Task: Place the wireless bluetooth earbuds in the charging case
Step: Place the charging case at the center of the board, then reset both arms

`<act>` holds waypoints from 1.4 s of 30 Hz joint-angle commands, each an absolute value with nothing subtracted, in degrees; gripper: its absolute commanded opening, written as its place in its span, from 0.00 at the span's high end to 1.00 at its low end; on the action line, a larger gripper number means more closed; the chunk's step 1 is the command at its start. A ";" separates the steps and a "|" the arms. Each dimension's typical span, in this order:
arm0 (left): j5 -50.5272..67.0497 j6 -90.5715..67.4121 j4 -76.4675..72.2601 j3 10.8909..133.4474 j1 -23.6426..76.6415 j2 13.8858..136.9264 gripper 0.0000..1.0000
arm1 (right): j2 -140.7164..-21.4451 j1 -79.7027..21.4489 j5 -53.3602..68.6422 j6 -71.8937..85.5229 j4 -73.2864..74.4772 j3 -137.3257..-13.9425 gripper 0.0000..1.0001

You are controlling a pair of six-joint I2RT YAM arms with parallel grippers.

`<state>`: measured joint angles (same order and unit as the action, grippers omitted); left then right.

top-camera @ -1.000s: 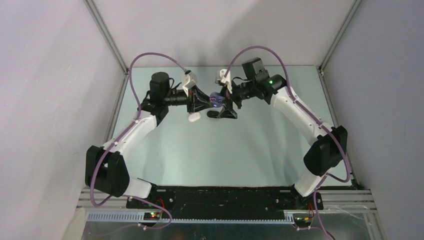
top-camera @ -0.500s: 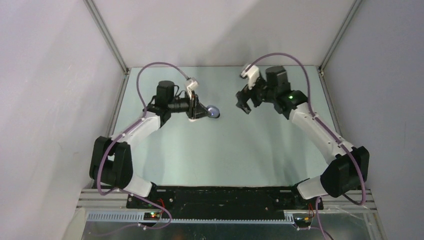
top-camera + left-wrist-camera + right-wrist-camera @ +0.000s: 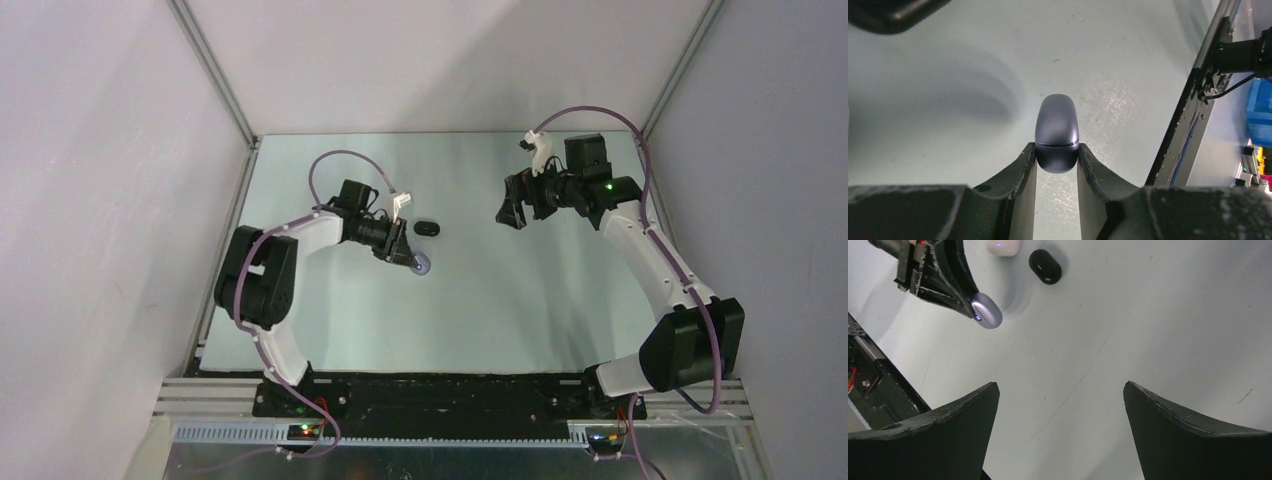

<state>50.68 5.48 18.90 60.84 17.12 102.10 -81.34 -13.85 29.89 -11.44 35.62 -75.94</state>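
A lavender oval charging case, lid closed, is pinched by its end in my left gripper, which is shut on it. From above, the case hangs low over the table, left of centre, at the tip of the left gripper. The right wrist view shows the same case with a small light on it. My right gripper is open and holds nothing, and it hovers at the right rear, well apart from the case. The earbuds are out of view.
A black oval case lies on the table just behind the left gripper and also shows as the black case in the right wrist view. A white case sits beside it. Walls enclose the table on three sides.
The two grippers, which met at the lavender case a second ago, have drawn apart. The left carried the case toward the front and down; the right swung away to the right, open.
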 commanded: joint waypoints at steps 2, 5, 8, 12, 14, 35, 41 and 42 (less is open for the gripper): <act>46.34 6.51 23.84 65.89 17.49 107.22 0.76 | -81.91 -13.49 31.26 -9.01 35.12 -75.54 0.01; 43.42 5.24 26.57 69.23 17.49 110.91 0.73 | -82.28 -13.47 30.66 -8.67 34.48 -75.54 0.01; 41.48 4.52 27.19 70.65 17.46 111.93 0.72 | -82.53 -13.53 30.42 -8.85 34.52 -75.50 0.01; 38.26 5.01 30.26 71.40 17.12 111.56 0.59 | -82.04 -13.53 28.93 -9.31 34.56 -75.52 0.01; 36.41 6.75 32.45 71.87 16.69 110.98 0.52 | -81.85 -13.51 28.25 -9.88 34.61 -75.50 0.01; 8.44 10.39 2.75 64.65 9.40 69.74 0.00 | -84.92 -18.87 -10.60 -2.47 22.64 -86.65 0.01; 8.73 7.14 12.24 67.40 9.43 72.69 0.00 | -86.37 -20.47 -10.89 -0.59 22.62 -85.93 0.01; 8.41 6.53 11.59 67.01 9.41 72.07 0.00 | -86.25 -20.61 -10.57 -0.60 22.56 -85.60 0.01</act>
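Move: The left hand already holds the purple charging case just above the board; the spot it is bound for lies about 2 cm ahead of the hand point, level sideways and roughly 4 cm below. Near that spot, the black case stands about 9 cm ahead of the hand and 3 cm to its right, and the white case about 8 cm ahead and 5 cm to its left, both some 5 cm below. From the empty right hand, the charging case is about 20 cm to the left, 5 cm back and 17 cm below. The left hand lowers the purple charging case some 4 cm while easing it a little forward onto the board near the black and white cases, opens its fingers wide to let go, then backs off leftward and sweeps up about 30 cm, also going forward, its wrist tipping up and turning counter-clockwise. The right hand, open and empty, stays almost still until late, then goes forward and up, away from the cases, turning some 30 degrees clockwise. ##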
